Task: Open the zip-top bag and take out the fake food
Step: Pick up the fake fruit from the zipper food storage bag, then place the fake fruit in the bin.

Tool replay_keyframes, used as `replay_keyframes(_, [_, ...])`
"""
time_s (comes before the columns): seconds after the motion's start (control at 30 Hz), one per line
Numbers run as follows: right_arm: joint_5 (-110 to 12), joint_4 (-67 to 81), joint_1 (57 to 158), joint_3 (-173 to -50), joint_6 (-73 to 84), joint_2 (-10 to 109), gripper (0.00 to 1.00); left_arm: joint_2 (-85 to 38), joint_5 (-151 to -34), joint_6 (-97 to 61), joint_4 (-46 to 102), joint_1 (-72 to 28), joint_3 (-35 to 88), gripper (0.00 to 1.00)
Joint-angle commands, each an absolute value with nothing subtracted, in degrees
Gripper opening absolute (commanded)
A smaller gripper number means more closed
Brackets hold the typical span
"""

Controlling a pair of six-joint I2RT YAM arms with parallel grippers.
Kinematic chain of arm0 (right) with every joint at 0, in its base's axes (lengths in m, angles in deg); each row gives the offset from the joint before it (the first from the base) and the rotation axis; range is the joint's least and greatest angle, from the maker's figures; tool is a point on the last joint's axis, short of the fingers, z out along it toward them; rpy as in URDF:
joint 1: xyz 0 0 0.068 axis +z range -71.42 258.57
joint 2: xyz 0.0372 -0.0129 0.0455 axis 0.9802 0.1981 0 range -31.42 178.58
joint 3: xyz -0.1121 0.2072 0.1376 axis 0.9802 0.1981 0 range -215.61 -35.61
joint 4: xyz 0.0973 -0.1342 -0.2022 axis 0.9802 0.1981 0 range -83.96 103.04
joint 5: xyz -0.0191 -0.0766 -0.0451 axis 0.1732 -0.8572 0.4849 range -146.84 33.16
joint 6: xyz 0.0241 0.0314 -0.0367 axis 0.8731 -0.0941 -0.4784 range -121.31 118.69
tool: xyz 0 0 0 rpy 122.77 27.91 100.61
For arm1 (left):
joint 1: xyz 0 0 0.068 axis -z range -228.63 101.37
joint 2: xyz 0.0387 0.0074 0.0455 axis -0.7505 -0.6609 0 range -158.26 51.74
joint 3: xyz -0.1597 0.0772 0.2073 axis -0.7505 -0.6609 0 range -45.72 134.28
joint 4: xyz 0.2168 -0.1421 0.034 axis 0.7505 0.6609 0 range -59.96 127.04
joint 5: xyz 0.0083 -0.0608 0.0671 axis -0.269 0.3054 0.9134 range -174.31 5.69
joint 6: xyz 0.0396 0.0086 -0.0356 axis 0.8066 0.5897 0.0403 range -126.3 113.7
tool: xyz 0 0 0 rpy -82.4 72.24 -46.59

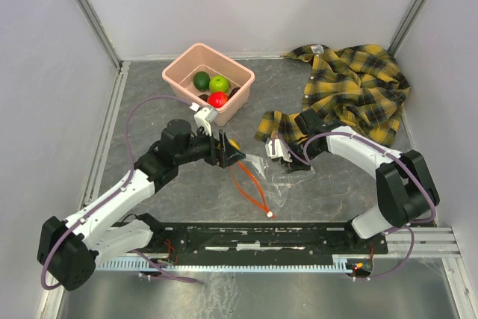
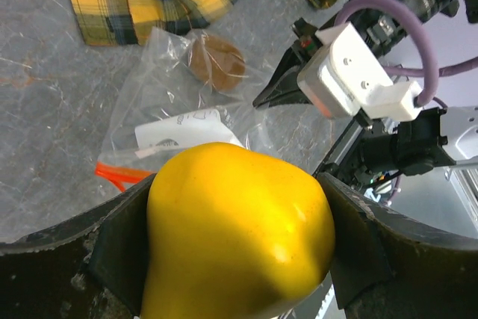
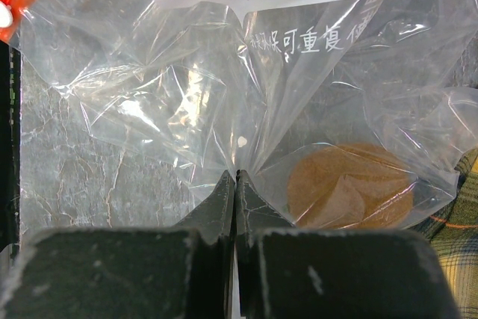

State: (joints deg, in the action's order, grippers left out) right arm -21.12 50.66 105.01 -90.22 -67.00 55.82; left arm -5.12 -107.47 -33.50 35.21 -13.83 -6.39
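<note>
My left gripper (image 2: 239, 248) is shut on a glossy yellow-orange piece of fake food (image 2: 239, 222), held just left of the zip-top bag (image 1: 272, 177) in the top view. The clear, crinkly bag lies on the table with its orange-red zip strip (image 1: 250, 184) trailing toward the near edge. My right gripper (image 3: 237, 177) is shut, pinching a fold of the bag's plastic (image 3: 187, 95). A brown, cookie-like piece of fake food (image 3: 351, 184) sits inside the bag, just right of that pinch. A dark green (image 1: 202, 80), a light green (image 1: 219, 84) and a red fruit (image 1: 217, 98) lie in the pink tub (image 1: 188, 63).
The yellow-and-black plaid shirt (image 1: 351, 91) is heaped at the back right, its edge reaching the bag. The pink tub stands at the back, just beyond my left gripper. Grey walls close in the table on both sides and at the rear.
</note>
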Motion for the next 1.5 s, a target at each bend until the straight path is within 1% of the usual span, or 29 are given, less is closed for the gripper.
replay_keyframes(0.0, [-20.9, 50.2, 104.6, -90.2, -67.6, 54.8, 0.02, -6.0, -109.5, -31.0, 35.5, -15.2, -1.8, 0.40])
replay_keyframes(0.27, [-20.7, 50.3, 104.6, -90.2, -67.8, 54.8, 0.03, -7.9, -109.8, -30.8, 35.5, -17.7, 2.5, 0.39])
replay_keyframes(0.43, [-20.6, 50.4, 104.5, -90.2, -67.9, 54.8, 0.03, -9.4, -109.8, -30.1, 35.9, -19.3, 5.8, 0.37])
replay_keyframes(0.6, [-20.5, 50.5, 104.6, -90.2, -67.9, 54.8, 0.03, -11.1, -110.5, -29.5, 35.7, -21.0, 8.2, 0.36])
replay_keyframes(1.27, [-19.9, 51.0, 104.6, -90.1, -68.6, 54.8, 0.03, -19.3, -113.5, -31.5, 28.8, -30.1, 12.8, 0.37])
replay_keyframes(1.47, [-19.8, 51.1, 104.5, -90.1, -68.8, 54.7, 0.04, -22.9, -112.8, -31.8, 27.3, -32.2, 15.6, 0.37])
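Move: The pink box, where the yellow fake fruit already held in the left hand is going, has its middle about 20 cm ahead, 8 cm to the left and 12 cm below. The red fruit in its near end lies some 15 cm ahead and 5 cm left; the zip-top bag is about 10 cm back, 11 cm right and 17 cm down. From the right hand, the box is roughly 26 cm ahead and 25 cm left. Left hand carries the yellow fruit some 13 cm forward, rising 5 and edging left, towards the pink box. ##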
